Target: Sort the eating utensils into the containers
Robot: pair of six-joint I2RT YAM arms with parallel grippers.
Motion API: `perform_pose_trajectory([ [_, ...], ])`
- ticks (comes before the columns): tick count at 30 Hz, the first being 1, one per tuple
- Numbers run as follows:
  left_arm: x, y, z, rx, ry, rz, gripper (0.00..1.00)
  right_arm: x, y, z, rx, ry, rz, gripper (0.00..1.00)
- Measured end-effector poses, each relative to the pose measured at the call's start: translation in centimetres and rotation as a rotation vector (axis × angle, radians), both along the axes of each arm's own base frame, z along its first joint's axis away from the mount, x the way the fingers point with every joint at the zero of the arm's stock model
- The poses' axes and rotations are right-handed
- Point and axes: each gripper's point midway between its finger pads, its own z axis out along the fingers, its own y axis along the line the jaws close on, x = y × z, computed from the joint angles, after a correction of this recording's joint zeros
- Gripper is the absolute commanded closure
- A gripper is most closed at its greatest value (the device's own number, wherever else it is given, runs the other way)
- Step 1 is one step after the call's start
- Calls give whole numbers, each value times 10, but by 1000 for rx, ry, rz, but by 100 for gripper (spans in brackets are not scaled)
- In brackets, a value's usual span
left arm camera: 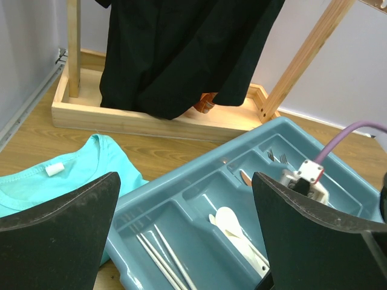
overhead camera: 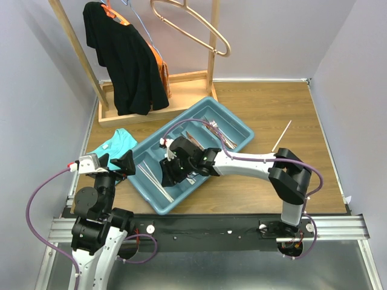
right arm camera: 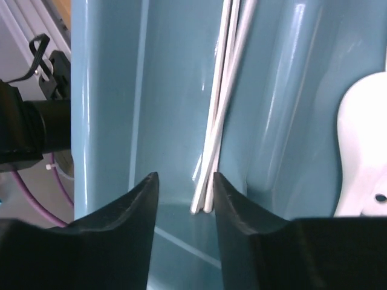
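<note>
The teal cutlery tray [overhead camera: 242,130] lies diagonally mid-table. Pale chopsticks [overhead camera: 154,178] lie in its near-left compartment, and silver forks [overhead camera: 214,125] at its far end. My right gripper [overhead camera: 167,175] hovers low over the chopstick compartment. Its jaws are open and empty [right arm camera: 184,178], with the ends of the chopsticks [right arm camera: 217,121] lying between them near the right finger. A white spoon [right arm camera: 363,145] lies one compartment over. My left gripper [overhead camera: 128,163] is wide open and empty [left arm camera: 184,181] beside the tray's left rim [left arm camera: 181,178]. One chopstick [overhead camera: 281,136] lies on the table right of the tray.
A teal folded cloth [overhead camera: 112,145] lies left of the tray under my left gripper. A wooden rack base [overhead camera: 181,84] with a hanging black garment [overhead camera: 124,60] stands behind it. Large copper hangers [overhead camera: 193,27] hang above. The left wrist view shows spoons [left arm camera: 233,223] and chopsticks [left arm camera: 160,254].
</note>
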Motion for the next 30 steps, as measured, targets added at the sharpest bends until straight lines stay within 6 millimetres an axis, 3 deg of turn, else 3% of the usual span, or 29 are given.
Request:
perform_pose_trajectory([
  [4,0,0,0,0,0,0,1,10,-5,15,1,-61,-42,36],
  [7,0,0,0,0,0,0,1,30,-17,38,-5,-163,-136,32],
  [13,0,0,0,0,0,0,1,95,-71,77,-58,-332,-419,31],
  [14,0,0,0,0,0,0,1,117,-96,80,-80,-351,-509,31],
  [16,0,0,0,0,0,0,1,141,-130,82,-114,-367,-621,30],
  [17,0,0,0,0,0,0,1,160,-161,82,-136,-376,-716,30],
  [20,0,0,0,0,0,0,1,184,-225,79,-197,-387,-889,30],
  [21,0,0,0,0,0,0,1,193,-258,79,-225,-393,-977,30],
  [23,0,0,0,0,0,0,1,199,-291,77,-257,-400,-1060,31],
  [24,0,0,0,0,0,0,1,203,-321,75,-286,-404,-1134,31],
  [30,0,0,0,0,0,0,1,204,-409,49,-388,-362,-1338,32],
])
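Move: The last chopstick lies on the bare table roughly 45 cm to the right of the right gripper and 20 cm farther out, some 4 cm lower. Just under this gripper are the sorted chopsticks, their middle about 4 cm to its left; the white spoons lie 6 cm ahead and 5 cm right, the knives 12 cm ahead and 12 cm right. From the idle left gripper, that last chopstick is about 57 cm right, 17 cm ahead and 22 cm down. Open the already parted right fingers further and leave the chopsticks in their compartment, lifting about 8 cm up and forward. Then sweep fast to the right, about 40 cm in all and 20 cm forward, back over the tray towards the last chopstick. Swing the wrist some 75 degrees clockwise so the fingers point forward and down, and start sinking at the end. ##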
